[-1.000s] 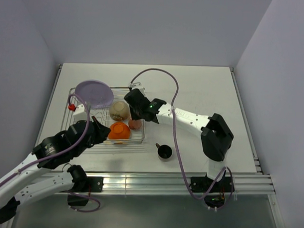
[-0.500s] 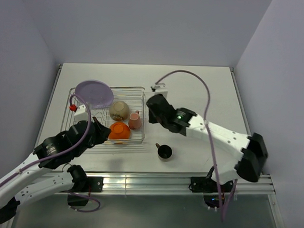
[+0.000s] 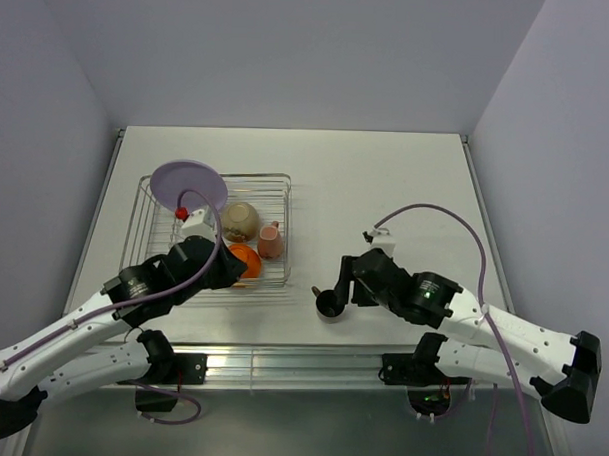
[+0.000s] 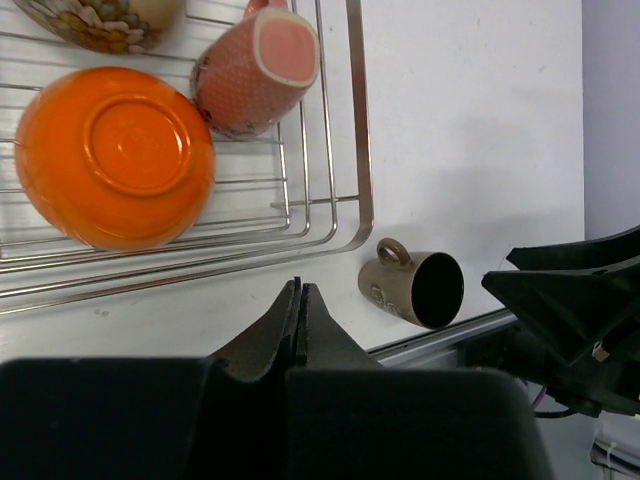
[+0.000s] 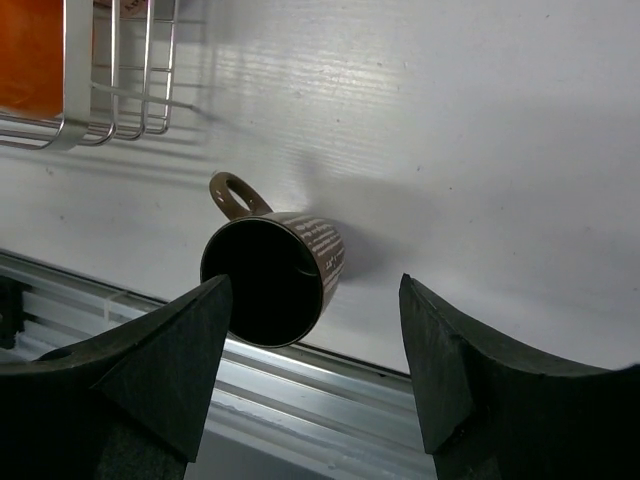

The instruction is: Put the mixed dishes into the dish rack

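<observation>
The silvery wire dish rack [image 3: 288, 219] stands on the left of the table. In it are the lilac plate [image 3: 189, 187] upright at the back, the beige bowl [image 3: 240, 221], the pink cup [image 3: 271, 241] on its side and the orange bowl [image 3: 248, 256] upside down. The dark cup [image 3: 329, 302] lies on its side on the table outside the rack's near right corner. My right gripper [image 5: 315, 283] is open and low, with the dark cup [image 5: 275, 278] between its fingers, close to the left one. My left gripper [image 4: 299, 290] is shut and empty above the rack's front rim [image 4: 357, 150].
The table's near edge with its aluminium rail [image 5: 300, 400] runs right behind the dark cup. White walls close in the table on three sides. My left arm [image 3: 132, 287] hangs over the rack's near left part and hides some of it.
My right arm has left the rack, swung back to the near right and come down to the dark cup. My left gripper has moved right over the rack's front.
</observation>
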Robot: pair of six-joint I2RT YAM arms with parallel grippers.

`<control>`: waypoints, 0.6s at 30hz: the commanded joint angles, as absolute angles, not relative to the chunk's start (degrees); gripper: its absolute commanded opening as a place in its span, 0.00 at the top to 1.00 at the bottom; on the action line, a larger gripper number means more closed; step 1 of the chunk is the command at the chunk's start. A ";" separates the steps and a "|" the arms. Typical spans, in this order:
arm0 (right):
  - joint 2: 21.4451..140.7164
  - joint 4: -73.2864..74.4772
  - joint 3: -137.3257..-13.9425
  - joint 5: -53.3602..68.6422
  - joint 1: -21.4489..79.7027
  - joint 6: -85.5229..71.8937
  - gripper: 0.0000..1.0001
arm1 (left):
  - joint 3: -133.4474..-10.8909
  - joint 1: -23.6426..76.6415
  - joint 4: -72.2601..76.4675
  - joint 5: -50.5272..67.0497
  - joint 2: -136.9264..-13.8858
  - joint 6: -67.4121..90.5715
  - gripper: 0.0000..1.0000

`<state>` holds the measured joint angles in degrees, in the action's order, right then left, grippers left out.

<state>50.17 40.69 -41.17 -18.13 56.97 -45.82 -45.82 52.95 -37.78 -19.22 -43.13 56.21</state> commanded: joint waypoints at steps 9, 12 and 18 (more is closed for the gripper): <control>52.63 34.55 -34.90 -14.24 58.36 -48.69 0.33 | -45.53 52.82 -32.43 -15.47 -44.74 55.72 0.91; 55.62 31.73 -33.93 -13.71 58.62 -48.87 0.39 | -45.53 52.82 -32.43 -15.73 -44.12 55.64 0.65; 58.97 29.53 -34.19 -14.50 58.71 -48.87 0.75 | -46.58 52.82 -33.22 -15.82 -44.38 55.02 0.22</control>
<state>58.33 32.58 -33.82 -13.61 58.35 -48.60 -45.28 52.95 -34.52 -16.19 -44.73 56.03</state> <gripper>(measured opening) 0.294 0.744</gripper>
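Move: Below and slightly behind the open right hand stands the upright dark mug, its middle about 4 cm back, 4 cm left and 9 cm down. From that hand, the pink mug in the rack lies some 12 cm ahead and 19 cm left, the orange bowl roughly 6 cm ahead and 26 cm left, both 5 to 7 cm lower. From the left hand the dark mug is about 6 cm back, 21 cm right and 16 cm down. Sinking about 6 cm onto the dark mug, the right hand first eases 2 cm back, then edges a centimetre left as its fingers tip slightly further down. They close from wide to under a third open, astride the mug's right-hand wall, one finger inside and one outside. The left hand shifts about 1.5 cm right and spreads its shut fingers. ##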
